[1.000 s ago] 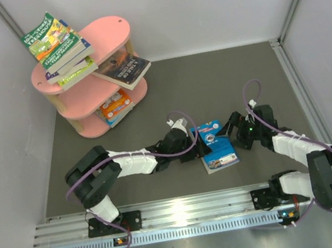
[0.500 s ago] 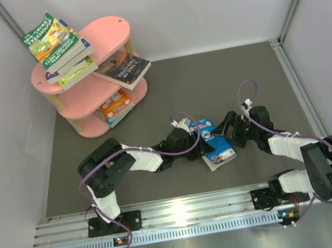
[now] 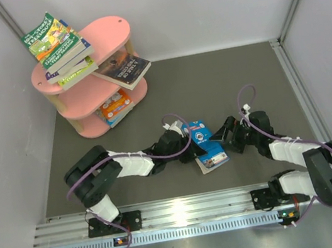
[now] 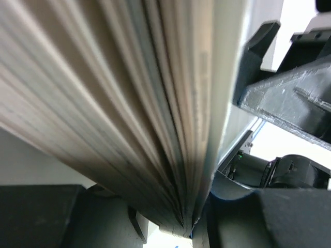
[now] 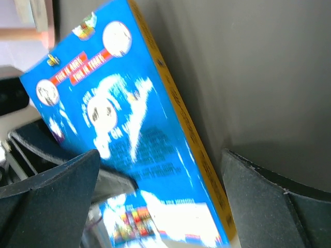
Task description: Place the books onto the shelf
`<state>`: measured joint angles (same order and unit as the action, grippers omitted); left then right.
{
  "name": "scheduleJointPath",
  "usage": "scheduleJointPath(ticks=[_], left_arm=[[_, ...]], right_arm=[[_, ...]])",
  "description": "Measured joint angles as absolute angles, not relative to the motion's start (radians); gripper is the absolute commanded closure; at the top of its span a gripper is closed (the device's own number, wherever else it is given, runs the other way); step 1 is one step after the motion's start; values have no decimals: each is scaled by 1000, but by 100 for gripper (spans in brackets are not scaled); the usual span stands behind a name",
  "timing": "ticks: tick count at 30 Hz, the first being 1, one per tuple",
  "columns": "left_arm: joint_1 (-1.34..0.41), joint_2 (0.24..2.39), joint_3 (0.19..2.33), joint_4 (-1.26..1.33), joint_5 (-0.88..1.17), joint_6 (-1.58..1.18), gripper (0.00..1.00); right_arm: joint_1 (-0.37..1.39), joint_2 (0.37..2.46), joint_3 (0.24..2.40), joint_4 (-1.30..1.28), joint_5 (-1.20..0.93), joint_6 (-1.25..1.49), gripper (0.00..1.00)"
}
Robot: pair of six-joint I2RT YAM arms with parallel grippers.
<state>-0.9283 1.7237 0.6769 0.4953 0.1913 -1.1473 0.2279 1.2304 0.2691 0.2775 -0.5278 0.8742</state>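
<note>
A blue cartoon-cover book (image 3: 208,147) lies tilted on the dark mat between the two arms. My left gripper (image 3: 190,144) is shut on its left edge. The fanned page edges of the book (image 4: 129,103) fill the left wrist view, pinched between the left gripper (image 4: 192,219) jaws. My right gripper (image 3: 225,136) stands open just right of the book. In the right wrist view the blue cover (image 5: 129,129) with its yellow spine slants between the wide-apart fingers of the right gripper (image 5: 165,206). The pink shelf (image 3: 109,35) stands at the far left.
A stack of green-covered books (image 3: 57,48) sits on the shelf's top board. A dark book (image 3: 125,68) juts from the middle tier, and an orange one (image 3: 115,106) lies on the lowest. White walls close in left, back and right; a metal rail (image 3: 181,214) runs along the near edge.
The left jaws have closed on the blue book's edge. The book has slid left and turned, its far end now raised. The right gripper has followed it leftward, still open.
</note>
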Motion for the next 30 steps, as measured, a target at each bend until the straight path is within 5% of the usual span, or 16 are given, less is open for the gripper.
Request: scheduleJointPath(ticks=[30], left_arm=[[-821,1345,629,270,-24,-1129,100]], right_arm=[[511,1135,252,145,-487,1182,0]])
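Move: The left hand already pinches the blue book, whose middle lies some 3 cm right and 1 cm forward. From that hand the shelf is about 38 cm left, 28 cm ahead and 12 cm up; the orange book on its bottom board is roughly 31 cm left, 23 ahead, and the Tale of Two Cities book 25 left, 24 ahead, 10 up. From the right hand the blue book is about 6 cm left and 1 back. Still gripping the blue book, the left hand rises 8 cm, left-forward towards the shelf; the open right retreats. ##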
